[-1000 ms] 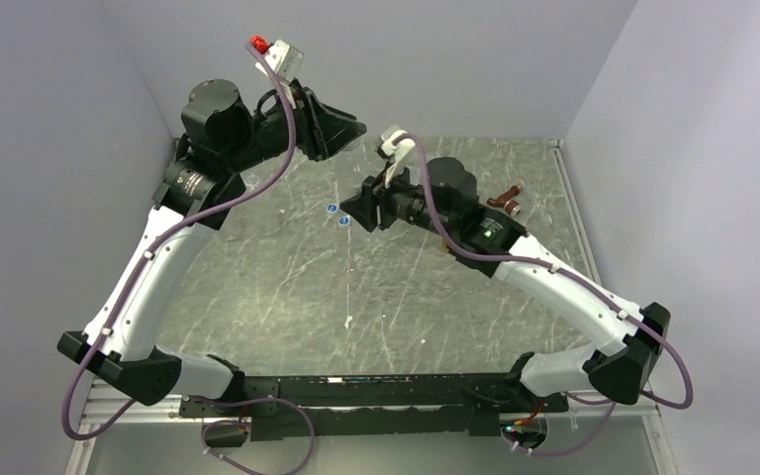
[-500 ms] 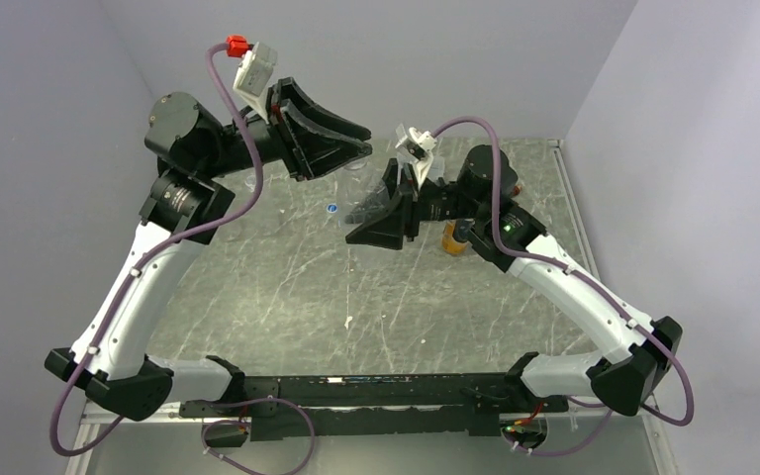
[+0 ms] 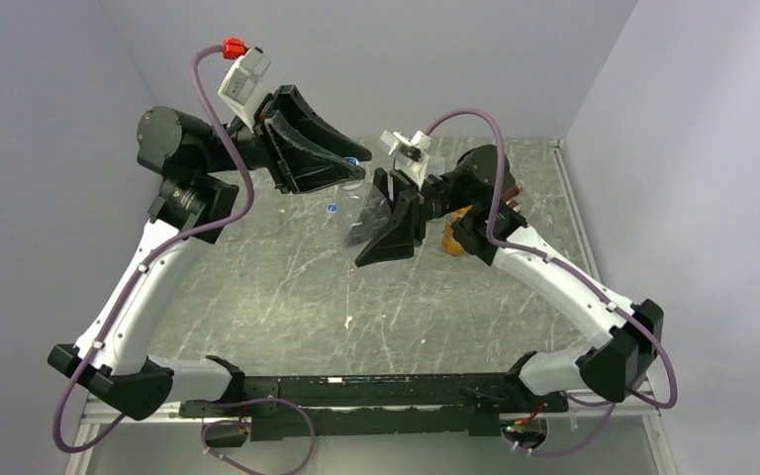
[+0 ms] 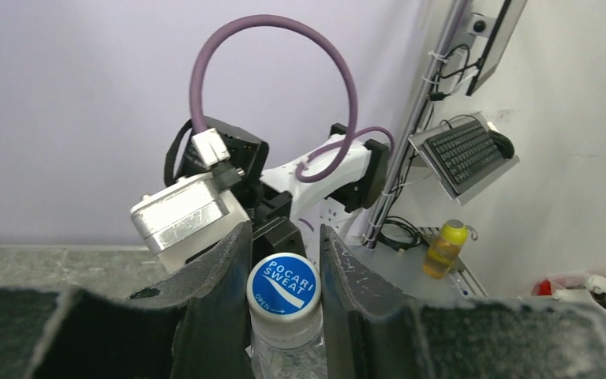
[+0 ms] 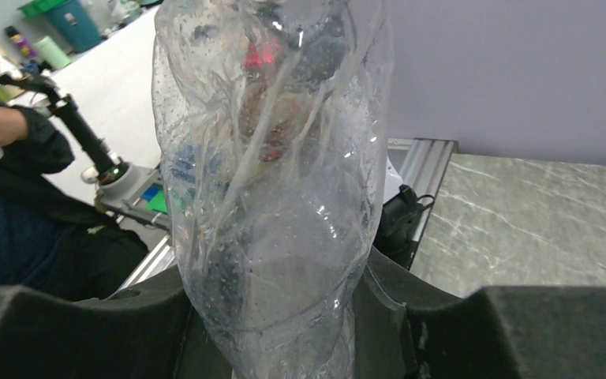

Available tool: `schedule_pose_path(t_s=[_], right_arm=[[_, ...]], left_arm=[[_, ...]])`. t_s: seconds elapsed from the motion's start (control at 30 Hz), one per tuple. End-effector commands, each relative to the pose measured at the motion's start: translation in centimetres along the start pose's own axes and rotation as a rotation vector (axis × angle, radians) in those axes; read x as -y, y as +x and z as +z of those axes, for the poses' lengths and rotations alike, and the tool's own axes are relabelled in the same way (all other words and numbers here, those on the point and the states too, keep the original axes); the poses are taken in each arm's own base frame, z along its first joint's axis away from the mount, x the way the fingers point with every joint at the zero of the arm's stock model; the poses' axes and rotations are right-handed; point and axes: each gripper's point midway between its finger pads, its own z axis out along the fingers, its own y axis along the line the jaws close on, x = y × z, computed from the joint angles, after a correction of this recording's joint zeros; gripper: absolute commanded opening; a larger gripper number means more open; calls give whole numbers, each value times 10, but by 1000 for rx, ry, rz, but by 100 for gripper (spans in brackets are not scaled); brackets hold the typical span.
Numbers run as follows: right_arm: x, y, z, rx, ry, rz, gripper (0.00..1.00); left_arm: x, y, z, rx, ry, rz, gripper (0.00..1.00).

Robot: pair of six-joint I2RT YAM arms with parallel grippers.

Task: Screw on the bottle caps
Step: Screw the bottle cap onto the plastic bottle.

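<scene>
A clear crumpled bottle [image 3: 361, 206] is held up in the air between both arms, above the back middle of the table. My right gripper [image 5: 272, 316] is shut on its body [image 5: 272, 181], which fills the right wrist view. A blue bottle cap [image 4: 283, 287] with white lettering sits on the bottle's neck [image 4: 288, 347]. My left gripper [image 4: 283, 268] is shut on this cap, a finger pressing each side. From above, the left gripper [image 3: 348, 166] meets the bottle's top end and the right gripper [image 3: 381, 230] holds its lower part.
A second blue cap [image 3: 332, 208] lies loose on the grey marbled table [image 3: 287, 287], just left of the held bottle. An orange bottle [image 3: 451, 238] stands behind the right forearm. Purple-grey walls close in the back and both sides.
The right arm has lifted and tilted the clear bottle up and toward the front. The left gripper has swung up and toward the front with its top. Both grips have stayed shut.
</scene>
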Motion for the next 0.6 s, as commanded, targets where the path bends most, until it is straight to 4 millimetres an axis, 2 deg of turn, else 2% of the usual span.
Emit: schedule_pose_path(t_s=[0.0,0.07,0.17,0.2,0.27,0.3,0.37,0.47,0.57], right_arm=[[-42,-41,3,53,-115,-263,7],[-42,-39,6,43,-124,-263,8],[-38,-37,8,30,-109,-261,8],[-37,-37,8,27,-101,-263,8],[-34,-35,8,22,-78,-263,8],[-32,-35,7,17,-60,-261,8],[-26,-32,6,10,-14,-269,8],[-14,-28,2,3,83,-264,8],[5,-21,-5,-3,221,-241,9]], left_arm=[[21,21,-7,-108,135,-48,0],[24,22,-8,-119,153,-43,1],[26,23,-8,-130,158,-37,10],[26,22,-8,-130,150,-32,17],[22,19,-8,-116,108,-10,47],[17,21,-9,-118,61,-21,57],[12,12,-11,-90,-38,21,79],[1,-3,-17,-40,-188,81,98],[-4,-12,-23,-25,-272,121,99]])
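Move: The white cap sits between my left finger pads, pinched on the neck of the clear plastic bottle, whose middle hangs about 11 cm below this hand and some 3 cm back. My right fingers hold that bottle's body right at their pads; from them the cap is roughly 12 cm up, 4 cm ahead and 1 cm left. The orange bottle stands about 33 cm ahead of my right hand, 20 cm to its right and 36 cm lower. I finish the twist with both hands, easing back about 1.5 cm while my left hand, pinching the cap, turns about 5 degrees clockwise and my right turns the bottle as far the other way. Then my left fingers spread wide and let go of the cap, that hand coming forward some 2 cm, sinking a little and swinging back counter-clockwise; my right keeps its grip, rises nearly 2 cm and turns back clockwise, its fingertips tipping upward. ##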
